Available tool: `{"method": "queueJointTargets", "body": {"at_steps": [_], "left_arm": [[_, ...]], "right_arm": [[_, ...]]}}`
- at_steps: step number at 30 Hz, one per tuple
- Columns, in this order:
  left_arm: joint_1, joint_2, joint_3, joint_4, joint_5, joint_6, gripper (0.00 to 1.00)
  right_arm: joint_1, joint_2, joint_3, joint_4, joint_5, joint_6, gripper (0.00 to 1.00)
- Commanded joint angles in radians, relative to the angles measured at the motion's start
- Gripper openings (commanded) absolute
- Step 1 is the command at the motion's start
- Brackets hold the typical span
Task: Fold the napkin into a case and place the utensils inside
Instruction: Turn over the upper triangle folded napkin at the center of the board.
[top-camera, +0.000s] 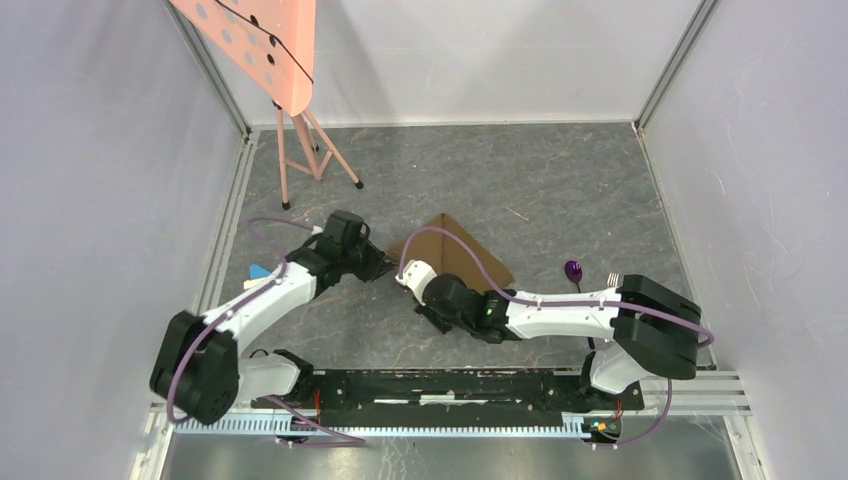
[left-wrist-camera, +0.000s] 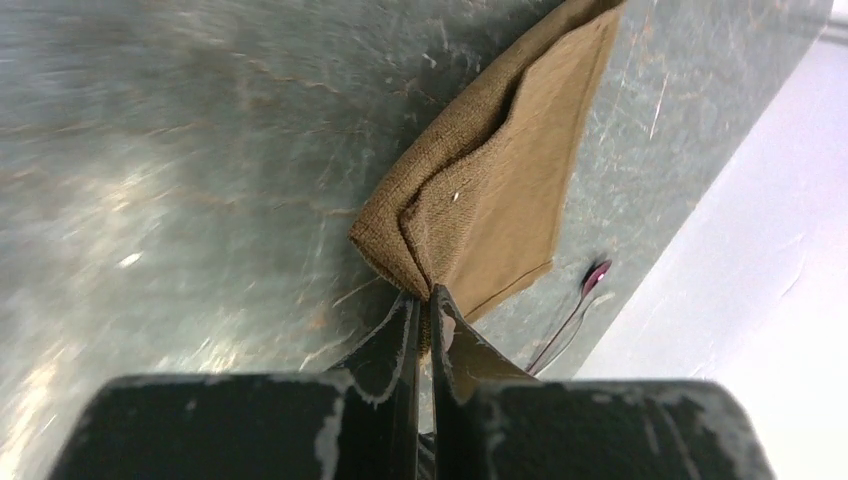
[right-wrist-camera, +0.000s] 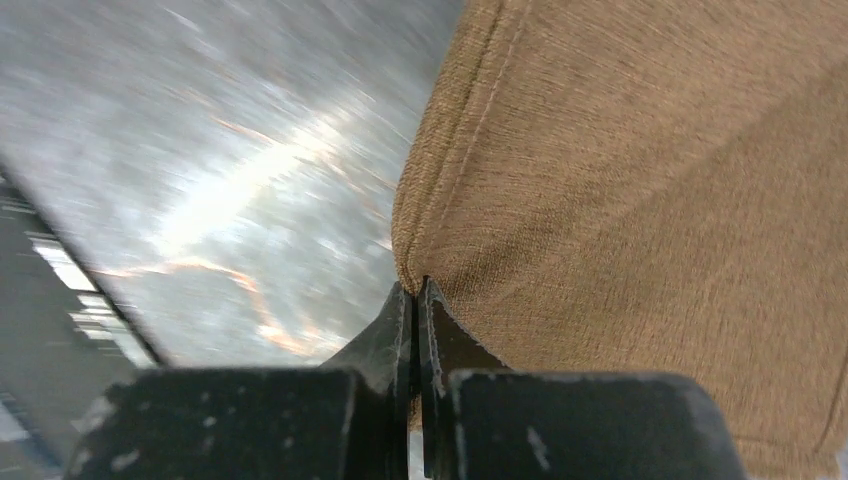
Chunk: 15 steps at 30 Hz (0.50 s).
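The tan-brown napkin (top-camera: 462, 252) lies mid-table, folded over in layers into a rough triangle, not the narrow shape of a case. My left gripper (top-camera: 386, 267) is shut on its left corner; in the left wrist view the fingertips (left-wrist-camera: 412, 312) pinch the bunched layers of the napkin (left-wrist-camera: 500, 190). My right gripper (top-camera: 409, 279) is shut on the near edge, its black tips closed over the hemmed corner of the napkin (right-wrist-camera: 650, 200). The utensils lie to the right: a purple-handled piece (top-camera: 573, 270) (left-wrist-camera: 597, 275) and a silvery one (top-camera: 613, 280) beside it.
A small blue-and-wood block (top-camera: 258, 272) sits left of the left arm. A pink perforated board on a tripod stand (top-camera: 300, 150) stands at the back left. Grey walls close the table on three sides.
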Motion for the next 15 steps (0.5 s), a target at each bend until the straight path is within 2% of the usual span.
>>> {"method": "queueJointTargets", "body": {"at_steps": [1,5,8,11,15], "left_arm": [[0.06,-0.163,0.163,-0.537,-0.216,-0.014,0.02],[0.139,-0.311,0.297,-0.885,-0.307,0.017,0.02],[0.165,-0.411,0.439,-1.04,-0.38,0.062,0.02],[0.165,-0.422,0.558,-1.106,-0.405,0.094,0.02],[0.163,-0.276,0.607,-1.065,-0.424,0.137,0.02]], "right_arm": [[0.003,0.018,0.082,0.142,-0.35,0.113,0.0],[0.004,0.088,0.13,0.327,-0.542,0.236,0.0],[0.001,0.109,0.113,0.553,-0.719,0.351,0.0],[-0.003,0.155,0.087,0.833,-0.87,0.545,0.0],[-0.055,0.242,0.0,1.16,-0.975,0.779,0.0]]}}
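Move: The folded napkin is already pinched at one corner by each hand and partly raised. Its middle lies about 12 cm right of the left hand, level with it fore and aft, and some 4 cm below; from the right hand it is roughly 12 cm ahead, 3 cm right and 2 cm below. The blue-and-wood block is about 26 cm left of the left hand and 3 cm back; the purple spoon is some 28 cm right of the right hand and 4 cm ahead. Keep both grippers shut on their napkin corners and sweep them together up and left, some 15 cm each way, drawing back towards the base about half as far. Roll the right wrist strongly, around 60 degrees with its left side rising and its fingers tipping down, while the left turns more gently, rolling left side up and counter-clockwise. ##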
